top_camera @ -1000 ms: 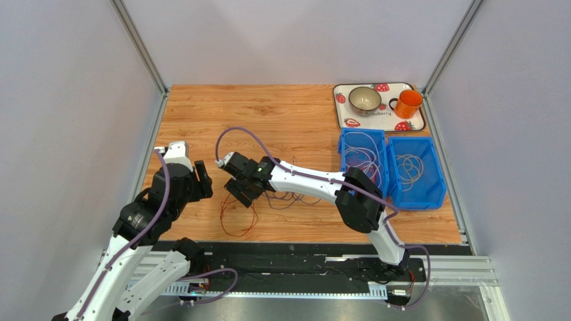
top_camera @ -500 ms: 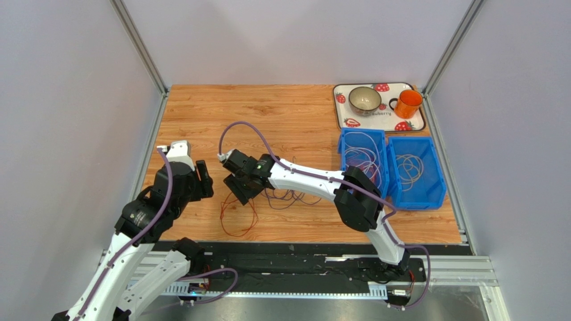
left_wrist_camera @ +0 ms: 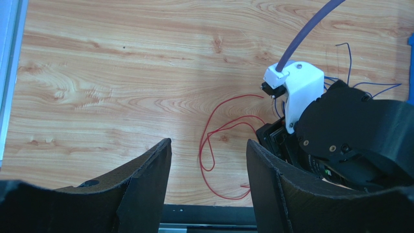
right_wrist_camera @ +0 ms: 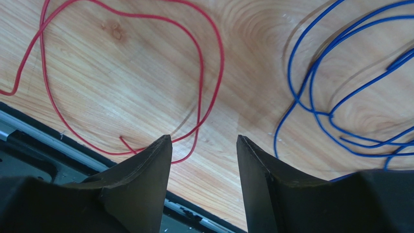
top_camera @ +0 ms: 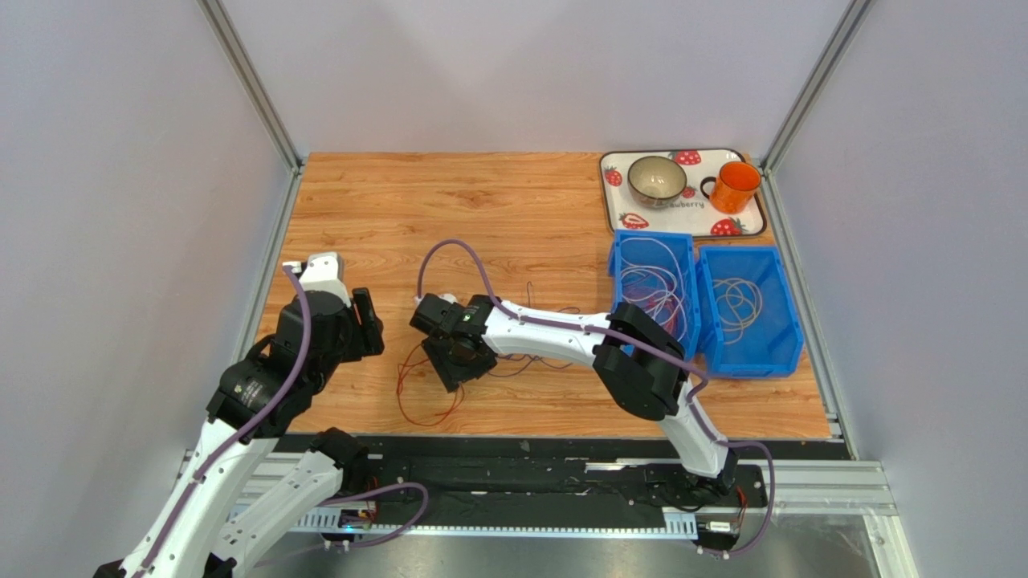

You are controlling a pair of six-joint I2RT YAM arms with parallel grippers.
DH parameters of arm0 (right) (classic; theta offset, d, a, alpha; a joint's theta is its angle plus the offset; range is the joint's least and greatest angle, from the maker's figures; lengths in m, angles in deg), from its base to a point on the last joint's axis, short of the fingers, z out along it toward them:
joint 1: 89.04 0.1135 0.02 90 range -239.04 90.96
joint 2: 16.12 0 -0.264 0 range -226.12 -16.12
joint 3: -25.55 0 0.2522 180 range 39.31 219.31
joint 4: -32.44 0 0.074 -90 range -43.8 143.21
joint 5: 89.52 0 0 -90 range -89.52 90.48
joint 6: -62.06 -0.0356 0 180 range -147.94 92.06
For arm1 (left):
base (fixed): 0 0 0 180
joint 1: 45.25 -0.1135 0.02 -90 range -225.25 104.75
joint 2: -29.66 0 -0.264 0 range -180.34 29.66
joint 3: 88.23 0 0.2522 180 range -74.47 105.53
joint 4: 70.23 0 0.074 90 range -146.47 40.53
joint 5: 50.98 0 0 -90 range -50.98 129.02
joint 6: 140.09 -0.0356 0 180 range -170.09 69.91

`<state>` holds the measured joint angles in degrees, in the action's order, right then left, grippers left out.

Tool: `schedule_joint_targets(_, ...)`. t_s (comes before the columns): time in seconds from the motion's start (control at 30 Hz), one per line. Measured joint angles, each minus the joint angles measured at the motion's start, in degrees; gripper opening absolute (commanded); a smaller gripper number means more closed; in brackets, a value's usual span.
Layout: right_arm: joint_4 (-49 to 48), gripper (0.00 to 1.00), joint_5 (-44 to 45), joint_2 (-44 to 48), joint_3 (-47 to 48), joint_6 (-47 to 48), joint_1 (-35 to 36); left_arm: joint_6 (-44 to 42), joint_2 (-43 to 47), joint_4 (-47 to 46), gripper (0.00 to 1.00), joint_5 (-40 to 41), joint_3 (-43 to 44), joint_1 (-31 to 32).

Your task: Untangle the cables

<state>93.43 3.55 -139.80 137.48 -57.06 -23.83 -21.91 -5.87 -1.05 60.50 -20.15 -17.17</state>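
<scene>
A thin red cable (top_camera: 431,407) lies in loose loops near the table's front edge. It also shows in the left wrist view (left_wrist_camera: 210,141) and the right wrist view (right_wrist_camera: 200,68). Dark blue-purple cables (top_camera: 521,360) lie just right of it, and in the right wrist view (right_wrist_camera: 311,92). My right gripper (top_camera: 451,361) is open and empty, low over the table between the red loop and the blue loops (right_wrist_camera: 203,141). My left gripper (top_camera: 363,323) is open and empty, held above the table left of the red cable (left_wrist_camera: 209,156).
Two blue bins (top_camera: 656,251) (top_camera: 782,316) at the right hold white and pale cables. A strawberry tray (top_camera: 628,219) at the back right carries a bowl (top_camera: 656,178) and an orange mug (top_camera: 734,186). The black front rail (top_camera: 543,448) runs close below the red loop.
My right gripper has moved toward the front edge, coming down over the red and blue cables. The left arm has barely moved.
</scene>
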Motion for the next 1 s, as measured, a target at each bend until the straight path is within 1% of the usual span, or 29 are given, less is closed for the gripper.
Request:
schedule_joint_targets(0.17, 0.04, 0.53, -0.20, 0.00, 0.02, -1.70, 0.72, -0.02, 0.02, -0.02, 0.66, -0.02, -0.07, 0.00)
schedule_joint_targets(0.33, 0.09, 0.44, -0.20, 0.00, 0.07, -2.45, 0.76, -0.04, 0.00, 0.00, 0.66, -0.15, -0.20, 0.00)
schedule_joint_targets(0.37, 0.09, 0.40, -0.24, 0.00, 0.09, -2.58, 0.76, -0.04, 0.00, 0.00, 0.66, -0.17, -0.20, 0.00)
schedule_joint_targets(0.73, 0.11, 0.37, -0.76, -2.27, 1.77, -2.84, 0.76, -0.04, 0.02, -0.02, 0.66, -0.17, -0.20, 0.00)
schedule_joint_targets(0.83, 0.31, 0.30, -0.74, -2.89, 2.29, -2.84, 0.76, -0.04, 0.02, -0.02, 0.66, -0.17, -0.20, 0.00)
schedule_joint_targets(0.87, 0.42, 0.26, -0.72, -2.93, 2.40, -2.91, 0.76, -0.04, 0.02, -0.02, 0.66, -0.17, -0.20, 0.00)
schedule_joint_targets(0.93, 0.55, 0.20, -0.70, -2.93, 2.60, -3.04, 0.76, -0.04, 0.02, -0.02, 0.66, -0.17, -0.20, 0.00)
schedule_joint_targets(0.97, 0.57, 0.12, -0.72, -2.93, 2.67, -3.02, 0.76, -0.04, 0.02, -0.02, 0.66, -0.17, -0.20, 0.00)
schedule_joint_targets(1.0, 0.59, 0.09, -0.66, -2.93, 2.73, -3.08, 0.76, -0.04, 0.02, 0.00, 0.66, -0.17, -0.20, 0.00)
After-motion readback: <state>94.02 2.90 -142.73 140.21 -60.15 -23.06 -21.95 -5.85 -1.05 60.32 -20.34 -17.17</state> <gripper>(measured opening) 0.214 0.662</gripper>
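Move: The right hand hangs low over the right side of the red cable, fingers half open; the two crossing strands it will close on lie about 1 cm to its left, 1 cm back and 1 cm below. The red cable's loops are centred some 4 cm to its left, level with it, and the blue cable is about 12 cm to its right and 6 cm ahead, both on the table. From the idle left hand the red strands lie roughly 10 cm right, 2 cm back and 20 cm below. The right hand, still pointing almost straight down, eases about 1 cm left and slightly back to bring its fingertips over the red cable's crossing strands, then sinks about 1 cm around them. Its fingers close from a little over half open to about a fifth, in two stages with a near-pause while it lowers, and end with the red strand between the tips; a firm pinch can't be made out yet. ##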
